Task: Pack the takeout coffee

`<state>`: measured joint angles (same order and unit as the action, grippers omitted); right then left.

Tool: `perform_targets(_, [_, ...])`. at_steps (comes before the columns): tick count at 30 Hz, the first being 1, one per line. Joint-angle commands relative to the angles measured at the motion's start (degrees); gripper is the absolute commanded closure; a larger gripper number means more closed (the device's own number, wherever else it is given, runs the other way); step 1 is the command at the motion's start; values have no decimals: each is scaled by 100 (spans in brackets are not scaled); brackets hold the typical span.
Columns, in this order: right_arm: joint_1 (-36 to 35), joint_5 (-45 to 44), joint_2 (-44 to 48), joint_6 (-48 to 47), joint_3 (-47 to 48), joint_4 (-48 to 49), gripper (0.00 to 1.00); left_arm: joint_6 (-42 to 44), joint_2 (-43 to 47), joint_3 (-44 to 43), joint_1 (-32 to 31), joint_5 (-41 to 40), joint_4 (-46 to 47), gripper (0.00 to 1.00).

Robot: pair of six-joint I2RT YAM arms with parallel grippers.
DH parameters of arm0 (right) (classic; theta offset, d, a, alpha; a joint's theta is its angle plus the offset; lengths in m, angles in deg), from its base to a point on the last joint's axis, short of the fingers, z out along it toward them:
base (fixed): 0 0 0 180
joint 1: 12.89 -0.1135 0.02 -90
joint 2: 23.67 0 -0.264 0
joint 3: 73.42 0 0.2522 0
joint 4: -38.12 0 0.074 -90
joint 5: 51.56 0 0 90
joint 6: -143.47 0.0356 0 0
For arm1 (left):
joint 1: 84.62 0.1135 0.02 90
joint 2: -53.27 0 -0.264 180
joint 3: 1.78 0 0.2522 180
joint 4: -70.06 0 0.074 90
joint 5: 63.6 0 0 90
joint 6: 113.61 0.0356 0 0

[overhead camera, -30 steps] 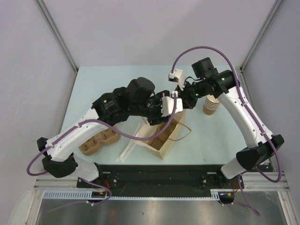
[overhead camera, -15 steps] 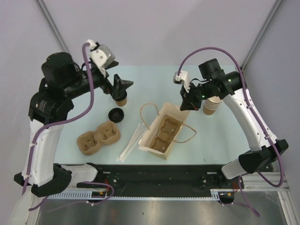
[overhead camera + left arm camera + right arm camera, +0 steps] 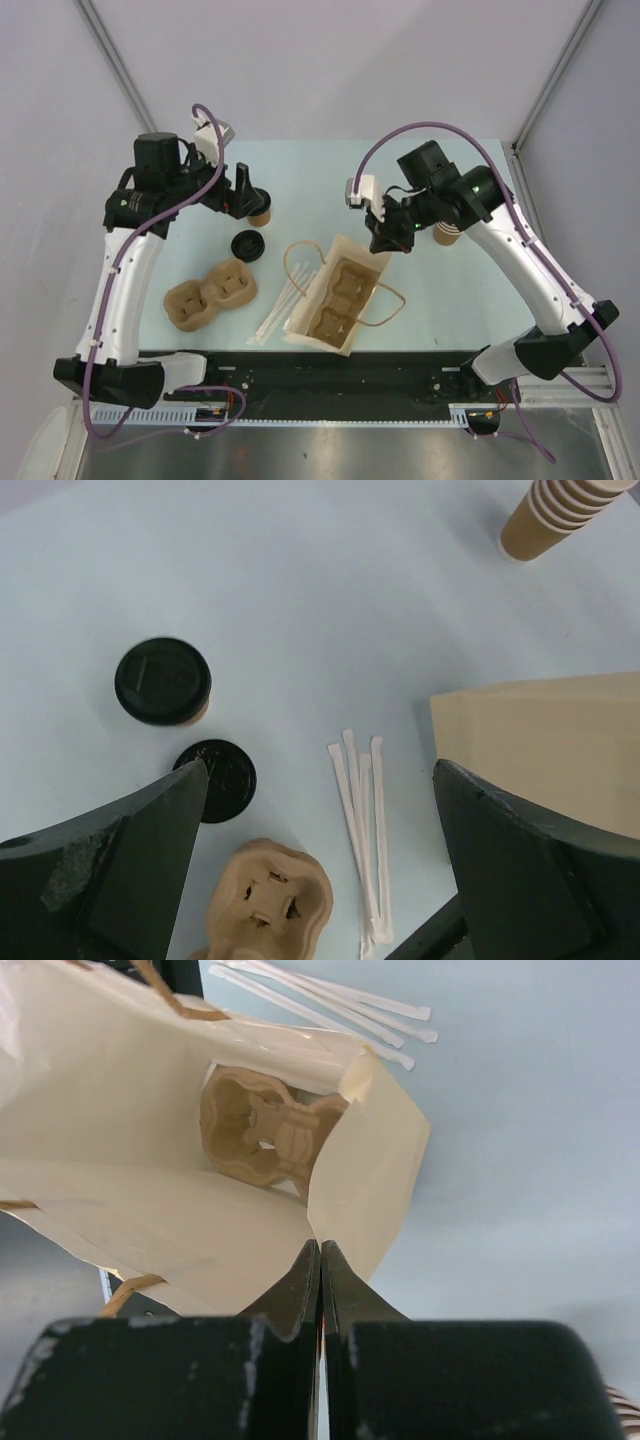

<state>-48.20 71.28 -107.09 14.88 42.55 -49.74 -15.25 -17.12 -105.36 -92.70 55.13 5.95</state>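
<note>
The takeout coffee (image 3: 259, 209), a brown paper cup with a black lid, stands at the table's far left; in the left wrist view the takeout coffee (image 3: 162, 680) lies beyond the left fingertip, outside the gap. My left gripper (image 3: 247, 197) hovers beside it, open and empty, and the left gripper (image 3: 320, 770) shows straws and a cup carrier on the table between its fingers. A paper bag (image 3: 372, 268) stands open at the centre with a cup carrier (image 3: 265, 1135) inside. My right gripper (image 3: 385, 238) is shut on the bag's far rim, and in its own view the right gripper (image 3: 320, 1248) pinches the paper fold (image 3: 370, 1150).
A loose black lid (image 3: 247, 244) lies near the coffee. A second cup carrier (image 3: 210, 293) sits at the front left. Wrapped straws (image 3: 280, 305) lie left of the bag. A stack of lidless cups (image 3: 447, 232) stands behind the right arm.
My left arm swung from above the bag to the far left, opened its jaws and came beside the coffee. The right gripper shifted toward the front, dragging the bag with it.
</note>
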Motion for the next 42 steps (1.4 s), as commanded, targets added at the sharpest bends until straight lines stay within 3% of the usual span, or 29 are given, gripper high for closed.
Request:
perform_targets(1, [-450,-769,361,-61,36,133,100,-255,-201,149,148,-32,455,0])
perform_targets(8, [-416,-947,221,-184,-53,187,100,-800,-827,78,289,-254,911,0])
perform_targets(13, [-266,-981,-7,-929,123,1,100,-994,-1336,-95,307,-254,975,1])
perform_targets(21, [244,-472,-693,-1098,580,-210,100,-318,-2285,-1036,307,-1008,282,0])
perform_targets(26, [349,-463,-930,-757,861,-148,100,33,-2935,-1336,465,-957,-27,0])
perform_targets(32, [323,-542,-1054,-404,862,-122,91,324,-3455,-1530,509,-1238,-187,0])
perform_targets(42, [270,-638,-1045,-88,888,10,56,438,-3912,-1521,526,-975,-28,0])
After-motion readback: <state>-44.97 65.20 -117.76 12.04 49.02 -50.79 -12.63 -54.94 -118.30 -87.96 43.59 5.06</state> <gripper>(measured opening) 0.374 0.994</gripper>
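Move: The lidded coffee cup is about 17 cm ahead of the left hand, 2 cm to its left and 28 cm below. From the cup, the spare black lid stands roughly 9 cm nearer the base, and the empty cup carrier about 24 cm nearer and 10 cm farther left. The right hand already pinches the bag's far rim; the bag's middle is some 7 cm back, 10 cm left and 17 cm below that hand, the paper cups 19 cm ahead, 21 cm right. Still pinching the paper bag's far rim, the right hand eases back a centimetre, draws the rim forward about 7 cm and a little down, then opens a third of the way and lets go. Meanwhile the wide-open left hand sinks some 17 cm and reaches 14 cm forward, then leftward too, towards the lidded coffee cup, fingers tipping downward and stopping short of it. ##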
